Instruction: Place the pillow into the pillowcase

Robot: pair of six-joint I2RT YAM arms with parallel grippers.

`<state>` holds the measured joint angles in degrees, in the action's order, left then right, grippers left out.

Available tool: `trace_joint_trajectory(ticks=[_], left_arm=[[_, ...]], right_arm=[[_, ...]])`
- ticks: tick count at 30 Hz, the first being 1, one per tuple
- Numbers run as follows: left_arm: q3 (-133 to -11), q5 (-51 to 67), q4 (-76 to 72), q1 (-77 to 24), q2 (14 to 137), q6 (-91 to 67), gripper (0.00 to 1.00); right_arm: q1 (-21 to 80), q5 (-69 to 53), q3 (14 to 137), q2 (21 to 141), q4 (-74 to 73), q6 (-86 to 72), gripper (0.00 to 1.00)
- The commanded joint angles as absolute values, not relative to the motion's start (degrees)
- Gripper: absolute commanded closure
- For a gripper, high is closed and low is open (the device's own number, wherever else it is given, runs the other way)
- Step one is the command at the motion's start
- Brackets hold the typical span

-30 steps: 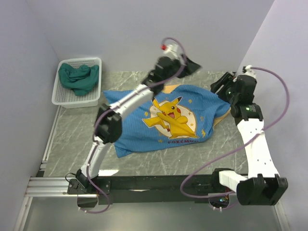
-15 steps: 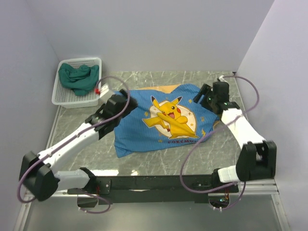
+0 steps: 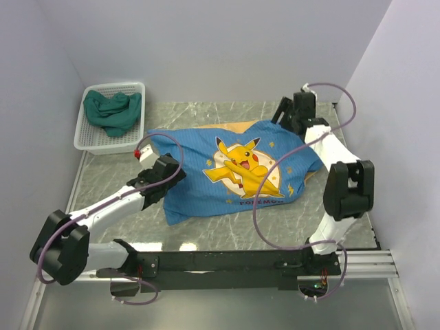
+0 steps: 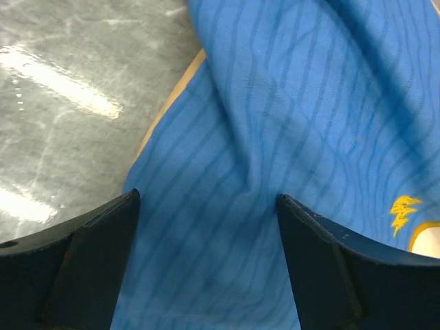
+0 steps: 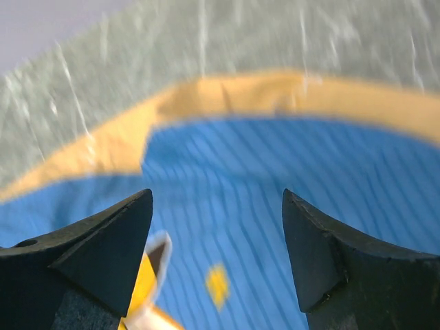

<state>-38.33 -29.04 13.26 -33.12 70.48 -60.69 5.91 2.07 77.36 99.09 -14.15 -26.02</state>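
Observation:
The pillowcase (image 3: 237, 172) lies flat in the middle of the table, blue striped, its yellow cartoon print facing up. Mustard-yellow lining shows along its back edge (image 3: 239, 126) and right edge. No pillow shows in any view. My left gripper (image 3: 169, 180) hovers low over the case's left edge, jaws open, with only blue fabric (image 4: 261, 124) beneath my left gripper (image 4: 206, 196). My right gripper (image 3: 283, 117) is at the case's back right corner, open, above blue fabric and the yellow rim (image 5: 275, 96); nothing sits in my right gripper (image 5: 216, 194).
A white basket (image 3: 89, 141) holding a crumpled green cloth (image 3: 112, 110) stands at the back left. Grey walls close in on three sides. The right arm's cable loops across the case's right part.
The left arm swung from the back of the case down to its left edge. The right gripper came lower at the far right corner. Both grippers have opened wider.

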Motion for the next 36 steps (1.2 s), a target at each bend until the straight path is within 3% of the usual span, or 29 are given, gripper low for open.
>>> trace_joint_trajectory(ticks=[1,5,10,13,16,17,20,23,29,36], left_arm=[[-37.2,-26.2,6.4,-32.4,72.1,-59.1,0.18],[-36.0,-23.9,7.2,-32.4,71.6,-60.2,0.2],[-31.0,-25.7,10.4,-32.4,62.8,-62.0,0.09],[-28.7,-26.3,15.2,-32.3,57.5,-65.6,0.09],[-25.1,-25.4,17.5,-32.5,54.7,-69.6,0.11],[-24.0,-24.9,17.0,-32.6,53.8,-70.0,0.13],[-19.3,-20.8,11.0,-32.6,53.5,-69.8,0.21],[-17.1,-18.2,7.1,-34.1,54.1,-69.4,0.27],[-15.8,-18.2,6.2,-37.4,53.3,-68.9,0.37],[-16.7,-23.5,22.9,-41.2,48.8,-75.0,0.41]], right_arm=[[6.2,4.3,88.5,106.8,-14.1,-22.3,0.19],[6.3,1.9,93.6,114.3,-14.9,-18.8,0.19],[6.6,-3.8,96.4,118.7,-15.2,-14.9,0.19],[6.5,-4.8,98.5,120.8,-17.0,-14.2,0.28],[6.6,-5.4,99.2,122.0,-17.8,-14.2,0.43],[6.4,-4.7,99.6,122.3,-18.1,-14.2,0.56],[6.1,-4.0,102.1,124.4,-21.4,-15.1,0.82],[6.0,-3.8,103.2,125.2,-23.7,-15.6,0.9],[4.9,-3.9,102.1,124.4,-24.5,-16.9,0.95],[4.1,-4.5,102.5,124.2,-24.8,-17.0,0.97]])
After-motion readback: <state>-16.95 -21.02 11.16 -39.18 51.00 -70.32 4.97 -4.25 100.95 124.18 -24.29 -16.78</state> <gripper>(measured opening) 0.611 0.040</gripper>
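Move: The pillowcase's far blue edge, where my right fingers will shut, is about 6 cm ahead, 2 cm left and 8 cm below that hand. The yellow hem strip lies some 13 cm left of that spot and a few centimetres farther out. For my left hand, the pillowcase's near-left corner is roughly 12 cm back, straight behind and 7 cm below; the Pikachu print is about 25 cm to its right and 2 cm farther out. I reach my right hand about 6 cm forward, then drop it some 8 cm onto the far blue edge, yawing about 10 degrees counter-clockwise and tipping down, and pinch the cloth shut. Meanwhile my left hand, after a small dip, pulls back about 9 cm and down 5 to the near-left corner, rolling left side down, fingers narrowing but still open. ##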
